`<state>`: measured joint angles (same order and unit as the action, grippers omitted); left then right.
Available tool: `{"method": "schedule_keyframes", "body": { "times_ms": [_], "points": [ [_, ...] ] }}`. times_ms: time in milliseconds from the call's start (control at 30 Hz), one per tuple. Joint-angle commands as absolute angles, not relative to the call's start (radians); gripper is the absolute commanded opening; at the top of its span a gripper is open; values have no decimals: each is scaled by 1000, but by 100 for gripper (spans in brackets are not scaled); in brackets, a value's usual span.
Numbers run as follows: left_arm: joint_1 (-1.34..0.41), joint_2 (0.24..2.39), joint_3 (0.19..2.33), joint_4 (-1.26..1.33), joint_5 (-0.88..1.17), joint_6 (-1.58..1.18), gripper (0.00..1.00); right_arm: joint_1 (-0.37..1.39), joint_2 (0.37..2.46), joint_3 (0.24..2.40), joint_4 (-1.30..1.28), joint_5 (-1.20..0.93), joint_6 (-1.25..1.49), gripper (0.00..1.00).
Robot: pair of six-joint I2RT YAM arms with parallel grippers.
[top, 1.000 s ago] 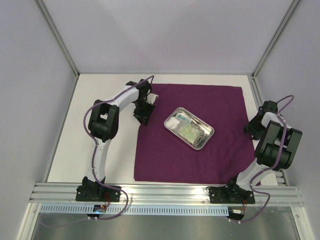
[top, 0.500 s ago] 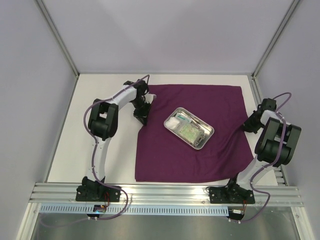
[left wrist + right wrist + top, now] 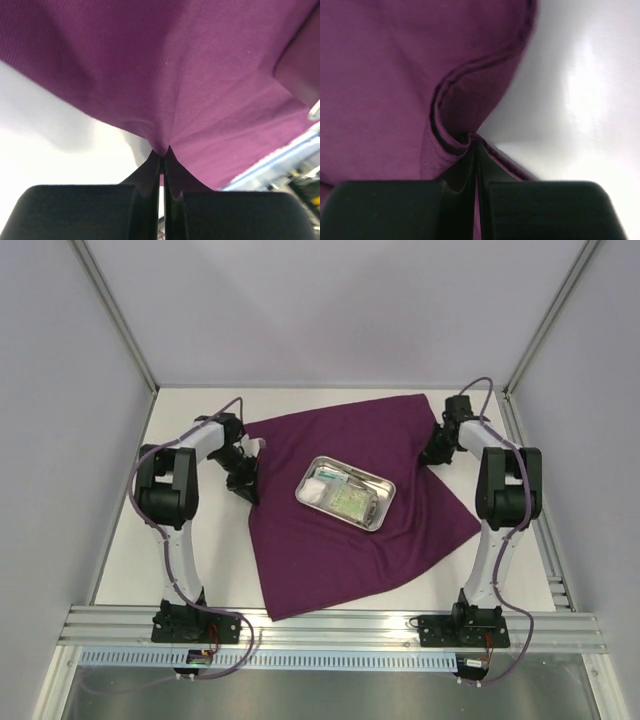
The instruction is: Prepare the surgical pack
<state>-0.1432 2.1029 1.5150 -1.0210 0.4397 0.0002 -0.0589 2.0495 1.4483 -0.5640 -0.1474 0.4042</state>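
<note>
The surgical pack is a deep-purple fabric sheet (image 3: 350, 540) lying skewed on the white table, with a shiny steel tray (image 3: 345, 493) of gauze and packets on its middle. My left gripper (image 3: 243, 483) pinches the sheet's left edge; in the left wrist view its jaws (image 3: 161, 152) are shut on a fold of purple fabric (image 3: 190, 75). My right gripper (image 3: 436, 452) holds the sheet's right edge near the back; the right wrist view shows this gripper (image 3: 473, 142) shut on the hemmed edge (image 3: 445, 125). Scissors and tweezers cannot be made out.
White enclosure walls with metal posts (image 3: 115, 320) surround the table. An aluminium rail (image 3: 330, 628) carrying both arm bases runs along the near edge. Bare white table (image 3: 130, 540) lies left of the sheet and also to its right (image 3: 520, 570).
Both grippers closed on the sheet's side edges and dragged it. The sheet has turned and shifted left, the tray moving with it; the right arm swung to the back left.
</note>
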Motion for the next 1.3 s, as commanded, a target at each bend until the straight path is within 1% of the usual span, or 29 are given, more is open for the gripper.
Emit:
{"method": "schedule_keyframes", "body": {
  "times_ms": [0, 33, 100, 133, 267, 333, 467, 567, 600, 667, 700, 800, 833, 867, 900, 1000, 1100, 1167, 1200, 1233, 1267],
  "points": [
    [-30, 2004, 1450, -1061, 451, 32, 0, 72, 2147, 1603, -659, -156, 436, 1],
    [-14, 1975, 1430, -1065, 457, 40, 0, 93, 2172, 1687, -675, -155, 436, 1],
    [-6, 1939, 1379, -1077, 451, 78, 0, 146, 2241, 1767, -721, -156, 440, 1],
    [24, 1903, 1364, -1080, 440, 90, 0, 159, 2262, 1845, -733, -161, 451, 0],
    [29, 1819, 1267, -1089, 416, 150, 0, 222, 2353, 1986, -770, -175, 465, 0],
    [29, 1796, 1246, -1098, 405, 169, 0, 225, 2367, 2016, -793, -170, 463, 0],
    [29, 1796, 1217, -1130, 419, 198, 0, 195, 2318, 1970, -814, -69, 428, 1],
    [29, 1789, 1206, -1141, 440, 213, 0, 134, 2249, 1858, -799, -8, 414, 0],
    [29, 1776, 1204, -1141, 439, 222, 0, 117, 2231, 1795, -795, -2, 410, 2],
    [28, 1763, 1195, -1150, 434, 236, 0, 62, 2175, 1735, -772, 41, 403, 7],
    [28, 1749, 1190, -1152, 434, 244, 2, 45, 2157, 1691, -764, 44, 397, 14],
    [29, 1729, 1170, -1172, 439, 278, 10, 11, 2109, 1660, -761, 66, 365, 25],
    [29, 1724, 1166, -1177, 442, 285, 19, 11, 2094, 1669, -770, 89, 338, 26],
    [29, 1721, 1160, -1184, 439, 297, 25, 11, 2086, 1677, -791, 97, 327, 28],
    [28, 1710, 1158, -1186, 433, 302, 35, 11, 2076, 1684, -801, 106, 322, 29],
    [29, 1674, 1166, -1193, 405, 313, 46, 29, 2005, 1677, -818, 152, 304, 31],
    [40, 1622, 1190, -1193, 374, 311, 48, 95, 1904, 1602, -799, 187, 298, 32],
    [58, 1595, 1204, -1177, 341, 308, 48, 156, 1827, 1492, -737, 88, 328, 37],
    [61, 1577, 1207, -1169, 312, 302, 48, 176, 1810, 1455, -717, 34, 342, 37],
    [63, 1569, 1210, -1161, 296, 299, 49, 216, 1789, 1427, -697, -73, 363, 42],
    [66, 1565, 1212, -1146, 285, 296, 49, 238, 1784, 1378, -665, -104, 400, 45]
  ]
}}
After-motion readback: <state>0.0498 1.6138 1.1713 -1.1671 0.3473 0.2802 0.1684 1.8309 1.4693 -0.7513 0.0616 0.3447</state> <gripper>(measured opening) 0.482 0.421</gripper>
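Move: My left hand already pinches the left edge of the purple wrap, and the bare table I draw it onto is about 7 cm left and 7 cm back; the tray's middle lies some 21 cm to its right, level with it. My right hand already holds the bunched right edge and is bound for the stretch of wrap beyond the tray, roughly 15 cm left and 6 cm ahead. From it the tray lies about 19 cm left and 9 cm back, the wrap's far right corner some 18 cm straight ahead. Still pinching, my right hand sweeps its edge about 15 cm left and somewhat forward, past the tray's far side, while my left hand drags its own edge left and back, roughly 7 cm each way. My right hand swings back to the right, opening as it goes, then rises and drifts left again; my left hand opens, backs off a little and lifts. ##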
